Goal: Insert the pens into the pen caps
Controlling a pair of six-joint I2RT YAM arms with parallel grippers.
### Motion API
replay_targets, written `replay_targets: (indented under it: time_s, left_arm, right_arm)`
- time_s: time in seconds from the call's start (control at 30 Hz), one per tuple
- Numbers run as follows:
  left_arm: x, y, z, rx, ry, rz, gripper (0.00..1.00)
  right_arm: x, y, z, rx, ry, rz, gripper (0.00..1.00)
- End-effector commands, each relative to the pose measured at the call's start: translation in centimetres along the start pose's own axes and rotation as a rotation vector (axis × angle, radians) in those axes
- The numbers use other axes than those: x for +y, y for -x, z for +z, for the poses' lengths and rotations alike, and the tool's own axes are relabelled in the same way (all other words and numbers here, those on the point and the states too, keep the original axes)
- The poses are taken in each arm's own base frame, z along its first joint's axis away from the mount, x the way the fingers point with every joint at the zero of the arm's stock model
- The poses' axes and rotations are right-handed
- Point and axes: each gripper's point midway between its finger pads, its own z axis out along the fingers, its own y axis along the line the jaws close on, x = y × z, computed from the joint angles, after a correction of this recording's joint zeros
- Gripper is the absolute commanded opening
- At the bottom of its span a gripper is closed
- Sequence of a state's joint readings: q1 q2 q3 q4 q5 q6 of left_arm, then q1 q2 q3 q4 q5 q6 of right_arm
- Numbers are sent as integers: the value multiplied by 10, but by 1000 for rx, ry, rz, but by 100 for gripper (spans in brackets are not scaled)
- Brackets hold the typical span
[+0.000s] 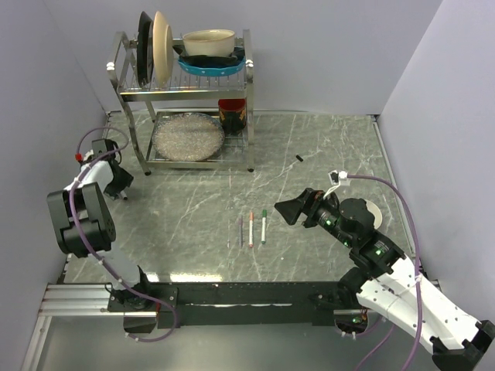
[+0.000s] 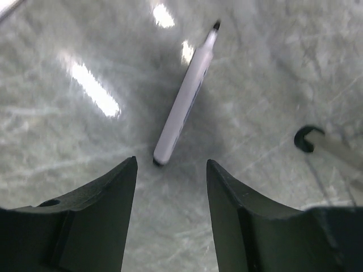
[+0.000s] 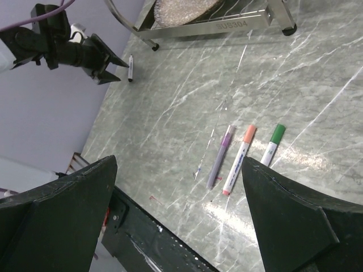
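An uncapped pen (image 2: pixel 182 107) with a whitish barrel and black tip lies on the marble table, its blunt end just ahead of my left gripper (image 2: pixel 171 165). That gripper is open and holds nothing. It sits at the left near the rack (image 1: pixel 122 188). Three capped pens lie side by side mid-table: purple (image 3: pixel 220 157), orange-red (image 3: pixel 239 160) and green (image 3: pixel 272 144). My right gripper (image 3: pixel 178 164) hovers wide open above and right of them (image 1: pixel 288 210). A small black pen cap (image 1: pixel 299 158) lies alone farther back.
A metal dish rack (image 1: pixel 186 93) with plates, a bowl and a round tray stands at the back left. One of its feet (image 2: pixel 306 139) is close to the right of my left gripper. Walls close in on both sides.
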State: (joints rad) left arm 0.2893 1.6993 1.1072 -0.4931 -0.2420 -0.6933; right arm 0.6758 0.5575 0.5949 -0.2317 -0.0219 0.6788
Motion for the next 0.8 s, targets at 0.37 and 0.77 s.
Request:
replay_targets:
  time_s: [0.37, 0.77]
  left_arm:
    - [-1, 17, 40, 22, -24, 80, 55]
    - [15, -6, 55, 95, 50, 117, 25]
  right_arm:
    - [8, 17, -5, -64, 23, -22, 99]
    - [11, 27, -15, -102, 24, -21, 99]
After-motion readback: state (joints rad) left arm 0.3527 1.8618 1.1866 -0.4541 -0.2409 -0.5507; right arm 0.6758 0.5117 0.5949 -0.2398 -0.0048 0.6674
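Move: The loose white pen lies on the table almost under the left hand: its tail end shows between the open fingers, and its middle is about 4 cm ahead, 2 cm to the left and 3 cm below. The drying rack's near foot stands some 8 cm ahead and 8 cm to the right, also about 3 cm down. From the right hand, the same pen is roughly 57 cm to the left, 18 cm ahead and 22 cm lower. The left fingers close from about half open to pinch the white pen nearer its tail than its tip. Before that, the hand slides left and a little forward over the pen while sinking to the table, about 3 cm each way left and down, then stays low there; the wrist tilts only some 5 degrees. ##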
